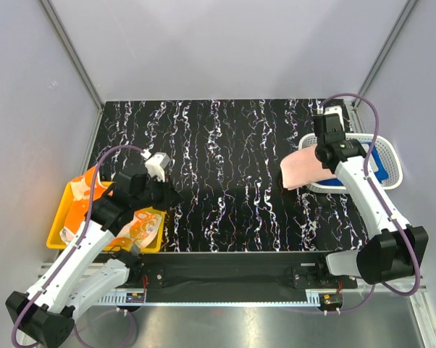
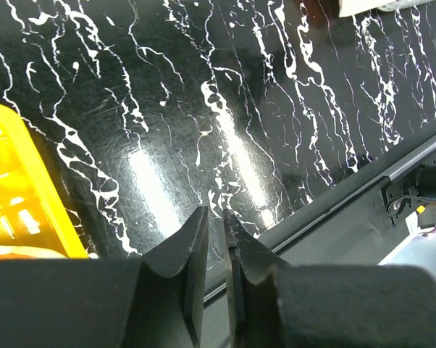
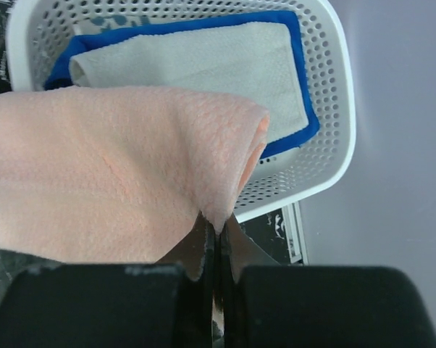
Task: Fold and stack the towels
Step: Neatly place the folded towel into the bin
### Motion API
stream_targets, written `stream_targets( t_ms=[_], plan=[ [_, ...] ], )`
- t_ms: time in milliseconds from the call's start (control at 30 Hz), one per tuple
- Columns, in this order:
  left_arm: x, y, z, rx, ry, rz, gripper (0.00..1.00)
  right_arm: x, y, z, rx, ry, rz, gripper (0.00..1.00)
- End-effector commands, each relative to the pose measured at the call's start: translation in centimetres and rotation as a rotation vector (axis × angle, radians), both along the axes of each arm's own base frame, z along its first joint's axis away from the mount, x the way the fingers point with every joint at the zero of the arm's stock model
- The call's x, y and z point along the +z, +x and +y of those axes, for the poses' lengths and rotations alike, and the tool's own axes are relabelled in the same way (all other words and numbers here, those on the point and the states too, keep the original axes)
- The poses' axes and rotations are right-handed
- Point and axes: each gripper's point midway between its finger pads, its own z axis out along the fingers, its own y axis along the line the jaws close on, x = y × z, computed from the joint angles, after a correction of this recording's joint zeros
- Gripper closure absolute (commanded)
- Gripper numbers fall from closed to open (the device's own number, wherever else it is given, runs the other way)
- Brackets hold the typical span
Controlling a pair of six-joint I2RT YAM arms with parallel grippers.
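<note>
A pale pink towel (image 1: 301, 170) (image 3: 95, 174) hangs folded over the left rim of the white basket (image 1: 392, 156) (image 3: 334, 109), and my right gripper (image 1: 324, 151) (image 3: 216, 225) is shut on its folded edge. Inside the basket a folded off-white towel (image 3: 189, 61) lies on a royal blue towel (image 1: 378, 164) (image 3: 298, 87). An orange-and-white patterned towel (image 1: 142, 225) lies crumpled in the yellow bin (image 1: 57, 230) (image 2: 15, 196) at the left. My left gripper (image 1: 167, 194) (image 2: 216, 214) hovers over the black marbled table just right of the bin, its jaws a narrow gap apart with nothing between them.
The black table (image 1: 225, 159) with white veining spans the middle. Its front edge and a metal rail (image 2: 348, 196) run close to the left gripper. Grey walls enclose the back and sides, and the basket sits against the right wall.
</note>
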Motion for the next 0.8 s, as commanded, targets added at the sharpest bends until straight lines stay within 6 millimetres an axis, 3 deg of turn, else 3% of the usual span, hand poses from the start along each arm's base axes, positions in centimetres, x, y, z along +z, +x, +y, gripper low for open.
stream_targets(
  t_ms=[0, 300, 767],
  plan=[
    [0.7, 0.0, -1.0, -0.058, -0.029, -0.042, 0.82, 3.5, 0.5, -2.2, -0.047, -0.071, -0.082, 1.00],
    [0.5, -0.5, -1.6, -0.086, -0.026, -0.033, 0.82, 5.3, 1.5, -3.9, -0.093, -0.072, -0.132, 1.00],
    [-0.2, -0.7, -2.0, -0.100, -0.016, -0.009, 0.82, 5.2, 2.8, -7.5, -0.169, -0.100, -0.134, 1.00]
  ],
)
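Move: Just below the right hand sits the white bin: its middle lies about 3 cm ahead, 5 cm to the right and some 17 cm down. The white towel on top of the stack inside is about 4 cm ahead, 4 cm to the right and 18 cm below. The held pink towel spreads leftward, its middle roughly 10 cm left and 3 cm back. From the left hand, the white bin is around 17 cm ahead and 48 cm to the right. Carrying the folded pink towel farther in over the white bin, the right hand travels about 6 cm to the right, rising some 3 cm on the way and then easing down slightly, with a little forward drift. The wrist turns clockwise by roughly 5 to 10 degrees, while the shut fingers keep their pinch near the towel's right end. ##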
